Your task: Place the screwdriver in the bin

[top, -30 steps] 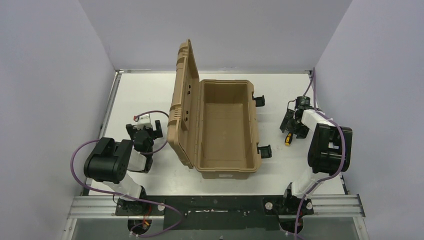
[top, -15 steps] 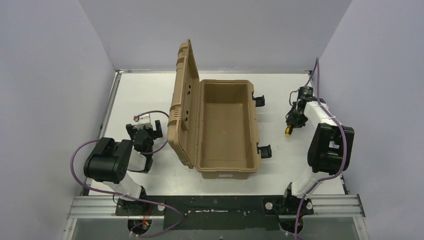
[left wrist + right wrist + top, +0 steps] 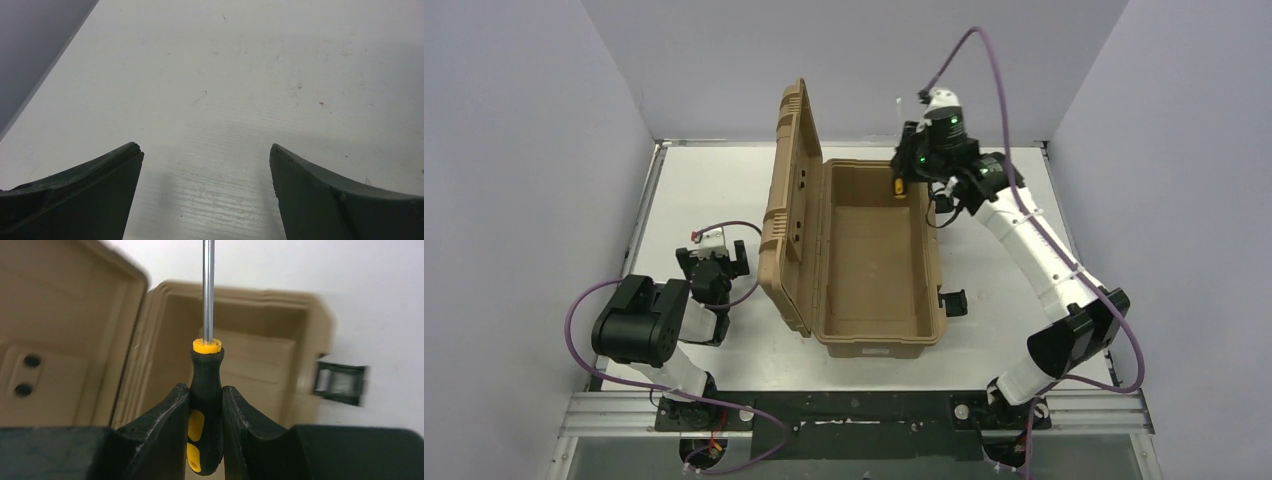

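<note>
The bin is a tan case standing open in the middle of the table, its ribbed lid raised on the left side. My right gripper hangs over the bin's far right corner, shut on the screwdriver. In the right wrist view both fingers press the black and yellow handle, and the grey shaft points away, with the bin below. My left gripper rests low on the table left of the lid. It stands open with only bare table between its fingers.
Black latches stick out from the bin's right side. A white label is on its near end. Grey walls close the table on three sides. A purple cable arcs above the right arm.
My right gripper closed on the screwdriver at the right of the bin, lifted it off the table and swung it left and back over the bin's far right corner. The left arm has not moved.
</note>
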### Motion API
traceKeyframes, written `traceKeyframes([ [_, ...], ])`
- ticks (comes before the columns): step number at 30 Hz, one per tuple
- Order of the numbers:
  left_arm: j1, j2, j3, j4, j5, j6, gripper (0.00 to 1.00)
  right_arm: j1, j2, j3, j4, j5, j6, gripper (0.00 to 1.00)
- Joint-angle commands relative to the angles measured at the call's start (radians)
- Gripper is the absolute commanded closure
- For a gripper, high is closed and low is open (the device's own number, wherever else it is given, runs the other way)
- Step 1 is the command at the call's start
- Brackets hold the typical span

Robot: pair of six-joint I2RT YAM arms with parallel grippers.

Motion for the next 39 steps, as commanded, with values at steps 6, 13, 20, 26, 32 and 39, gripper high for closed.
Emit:
traceKeyframes([
  [6,0.003,-0.003,0.024,0.041,0.007,0.000,0.03,0.196,0.088,-0.263,0.104,-0.079,0.080,1.00],
  [13,0.002,-0.003,0.024,0.042,0.006,0.000,0.03,0.199,0.175,-0.397,0.148,-0.164,0.073,1.00],
  [20,0.001,-0.005,0.024,0.041,0.007,-0.002,0.03,0.200,0.290,-0.415,0.152,-0.132,0.073,1.00],
  [26,0.002,-0.005,0.024,0.041,0.007,-0.003,0.03,0.198,0.345,-0.389,0.130,-0.081,0.085,1.00],
  [32,0.004,-0.002,0.024,0.044,0.007,0.000,0.03,0.198,0.344,-0.361,0.101,-0.055,0.097,0.50],
  [39,0.006,-0.001,0.025,0.047,0.007,0.002,0.03,0.198,0.325,-0.194,-0.026,-0.046,0.076,0.19],
])
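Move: The right hand already holds the screwdriver, some 30 cm above the bin's far right part. The middle of the bin floor lies about 8 cm back and 7 cm to its left. The open lid stands about 22 cm to its left and 6 cm back, the far latch roughly 4 cm ahead and 9 cm right, 20 cm below. From the left hand, the bin floor's middle is about 40 cm right, 3 cm back and slightly lower. Left and back at first, then mostly down, the right hand carries the screwdriver over the bin and sinks nearly 30 cm inside, ending up some 9 cm back and 7 cm left, the wrist tipping down about 35 degrees on the way. Low over the floor it halts, opens its fingers wide to let go of the handle, and starts to rise by a centimetre or two. ##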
